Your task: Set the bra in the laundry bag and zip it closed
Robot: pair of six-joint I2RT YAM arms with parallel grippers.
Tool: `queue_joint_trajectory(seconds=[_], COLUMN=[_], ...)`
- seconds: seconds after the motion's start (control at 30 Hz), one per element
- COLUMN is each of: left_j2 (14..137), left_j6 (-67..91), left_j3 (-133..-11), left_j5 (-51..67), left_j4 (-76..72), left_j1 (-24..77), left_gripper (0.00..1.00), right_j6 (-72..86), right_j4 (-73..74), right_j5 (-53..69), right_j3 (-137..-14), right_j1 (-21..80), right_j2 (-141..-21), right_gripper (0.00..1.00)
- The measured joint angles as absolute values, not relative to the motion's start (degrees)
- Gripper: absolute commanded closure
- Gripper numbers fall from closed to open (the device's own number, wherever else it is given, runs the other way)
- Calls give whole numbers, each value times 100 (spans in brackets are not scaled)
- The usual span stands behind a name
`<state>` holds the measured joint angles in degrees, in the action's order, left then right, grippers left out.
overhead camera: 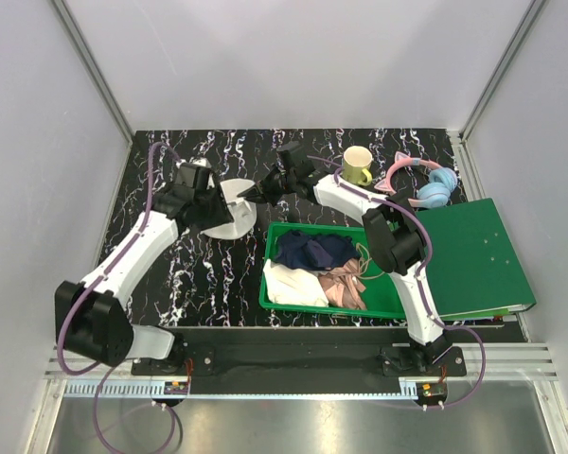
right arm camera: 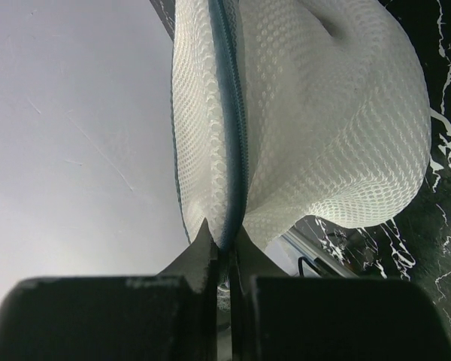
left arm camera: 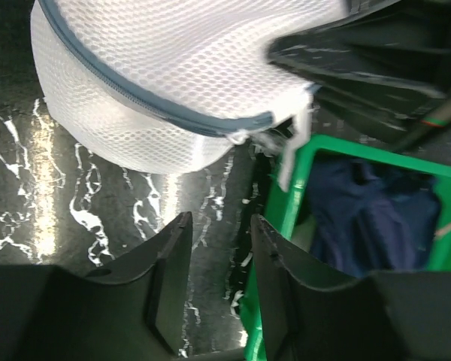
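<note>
The laundry bag (overhead camera: 239, 219) is a white mesh round case with a grey-blue rim zipper, held up off the dark marbled table. My right gripper (overhead camera: 257, 193) is shut on its zipper rim (right arm camera: 227, 150); in the right wrist view the rim runs straight into the pinched fingertips (right arm camera: 224, 237). My left gripper (overhead camera: 218, 210) sits just left of the bag. In the left wrist view its jaws (left arm camera: 219, 222) stand apart with only table between them, below the laundry bag (left arm camera: 173, 75). The zipper's end and a white tab (left arm camera: 289, 154) hang by the bin's corner. The bra is hidden.
A green bin (overhead camera: 270, 274) in front of the bag holds a navy garment (overhead camera: 312, 251), a cream cloth (overhead camera: 292, 284) and a pink-beige garment (overhead camera: 346, 284). A yellow mug (overhead camera: 357, 165), pink and blue headphones (overhead camera: 426, 184) and a green binder (overhead camera: 478, 255) lie to the right.
</note>
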<state>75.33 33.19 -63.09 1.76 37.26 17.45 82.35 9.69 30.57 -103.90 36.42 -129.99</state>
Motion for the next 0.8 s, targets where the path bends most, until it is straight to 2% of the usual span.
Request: queue_joint_trajectory(seconds=[0.53, 0.7, 0.8], left_j2=[8726, 8936, 9056], left_j6=[3026, 2993, 2952], left_j3=[-7059, -7236, -7376], left_j5=[-379, -495, -587], left_j4=[3592, 3653, 3708], left_j1=[1914, 1914, 1914], left_gripper=[67, 81, 100], right_j6=[8447, 8490, 8514], right_j4=[969, 965, 963], right_j5=[3059, 3055, 3055], right_j3=[-10346, -10335, -10309], right_j1=[3642, 3634, 3621], right_j2=[-12999, -12999, -12999], right_gripper=[100, 100, 100])
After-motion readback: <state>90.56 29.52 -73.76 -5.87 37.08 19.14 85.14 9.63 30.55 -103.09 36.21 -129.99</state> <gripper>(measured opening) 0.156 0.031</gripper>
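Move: The left hand, partly open, has the near zipper rim of the white laundry bag some 6 cm ahead, about 1 cm to its right and roughly 3 cm lower. The green tray's middle is about 12 cm back and 27 cm to the right, some 10 cm below; the navy cloth in it lies about 7 cm back and 21 cm right. From the right hand, already pinching the bag's right side, that rim spot is roughly 3 cm back, 3 cm left and slightly lower. Onto the near zipper rim, just left of the right gripper, come the left fingertips, narrowing from under half open to nearly shut around the rim at the end. The left hand dips a couple of centimetres first, then reaches about 5 cm forward at that level, rolling some 10 degrees so its left side rises. The right hand stays put and keeps its pinch on the bag. ##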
